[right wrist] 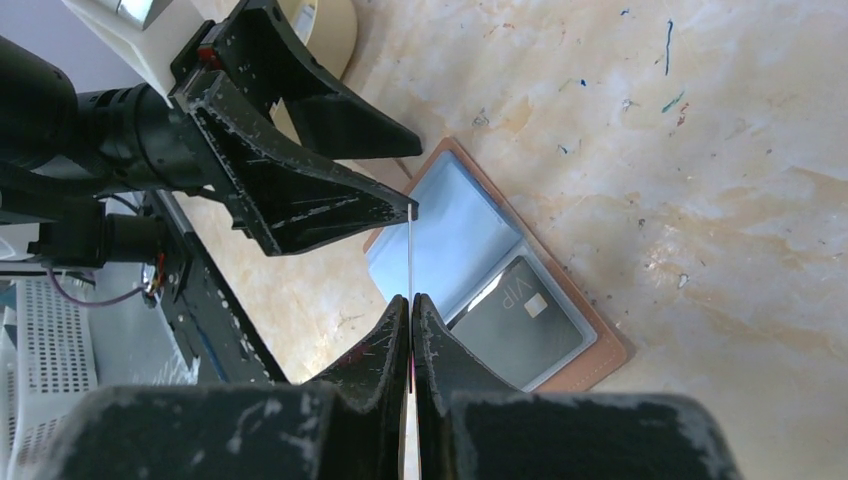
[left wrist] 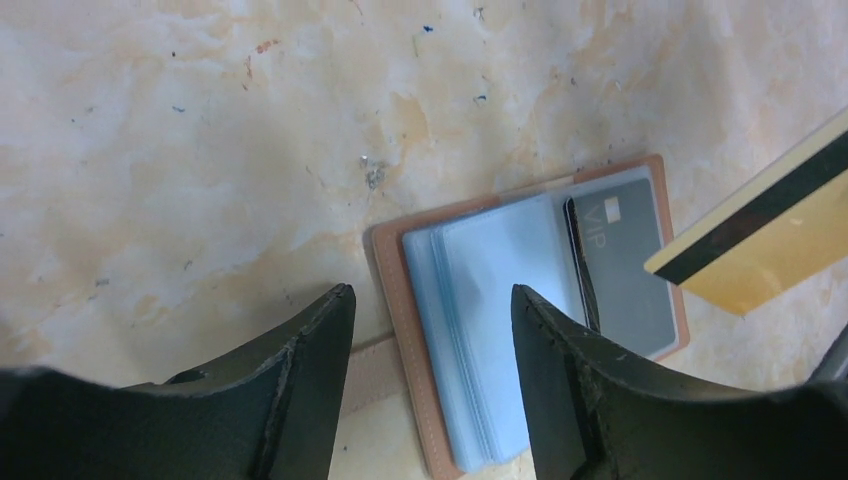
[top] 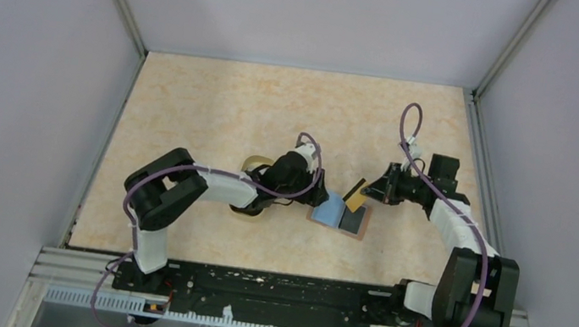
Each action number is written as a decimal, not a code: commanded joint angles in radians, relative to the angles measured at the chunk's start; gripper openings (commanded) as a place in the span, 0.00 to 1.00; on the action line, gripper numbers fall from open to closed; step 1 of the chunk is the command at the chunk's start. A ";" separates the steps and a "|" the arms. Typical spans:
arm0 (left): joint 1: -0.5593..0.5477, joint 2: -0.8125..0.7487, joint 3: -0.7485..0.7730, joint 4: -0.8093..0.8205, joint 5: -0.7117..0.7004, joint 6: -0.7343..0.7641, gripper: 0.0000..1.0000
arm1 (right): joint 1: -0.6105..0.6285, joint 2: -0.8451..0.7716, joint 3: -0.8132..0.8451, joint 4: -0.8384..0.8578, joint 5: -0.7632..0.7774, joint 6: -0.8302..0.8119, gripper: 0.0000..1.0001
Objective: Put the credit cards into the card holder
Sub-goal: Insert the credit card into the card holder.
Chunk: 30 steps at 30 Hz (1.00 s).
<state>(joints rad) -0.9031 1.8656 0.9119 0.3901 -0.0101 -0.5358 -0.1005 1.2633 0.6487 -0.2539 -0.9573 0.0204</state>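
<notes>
The card holder (top: pixel 321 216) lies open on the table, brown rim (left wrist: pixel 385 270) around light blue sleeves (left wrist: pixel 500 290). A dark grey credit card marked VIP (left wrist: pixel 625 260) sits in its right-hand sleeve (right wrist: pixel 515 315). My left gripper (left wrist: pixel 430 300) hangs open over the holder's left part, one finger above the blue sleeves and the other above the tab side. My right gripper (right wrist: pixel 411 300) is shut on a second credit card (left wrist: pixel 770 240), yellowish with a black stripe. That card is tilted above the holder and shows edge-on (right wrist: pixel 411 255) in the right wrist view, close to the left fingers (right wrist: pixel 330 200).
An oval tan-rimmed dish (top: pixel 254 163) stands just left of the left gripper (top: pixel 316 191), partly hidden by the arm. The two grippers are close together over the holder, the right gripper (top: pixel 369 193) on its right. Grey walls enclose the beige tabletop.
</notes>
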 commanded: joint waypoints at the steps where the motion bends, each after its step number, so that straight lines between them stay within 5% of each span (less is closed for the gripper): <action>1: -0.027 0.066 0.051 -0.125 -0.081 -0.057 0.64 | -0.008 0.003 0.020 0.022 -0.033 0.000 0.00; 16: -0.037 0.087 -0.043 -0.138 -0.139 -0.272 0.29 | -0.008 0.098 0.051 -0.055 0.037 -0.041 0.00; 30: -0.037 -0.114 -0.216 0.101 -0.129 -0.208 0.33 | -0.048 0.173 0.008 -0.003 0.020 0.133 0.00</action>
<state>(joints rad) -0.9352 1.8286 0.7738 0.4999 -0.1368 -0.8143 -0.1356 1.4113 0.6502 -0.2943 -0.9104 0.1108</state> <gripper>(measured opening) 0.313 0.006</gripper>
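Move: The right hand holds the gold card above the card holder. The dark pocket with the VIP card, the holder's right half, lies about 10 cm below, 3 cm back and 1 cm to the left; the blue flap is some 7 cm to the left and 2 cm back. From the left hand, that flap lies about 3 cm to the right, 2 cm back and 3 cm below, the dark pocket 9 cm right and 3 cm back, the tray 16 cm left and 1 cm ahead. Still pinching the gold card, the right hand lowers it about 4 cm towards the dark pocket, drifting 1 cm right and tipping some 15 degrees further down. At the holder's left edge, the left hand edges right a little, narrows its fingers to under half their opening while turning about 15 degrees counter-clockwise, apparently nudging the holder, then draws back and left. ##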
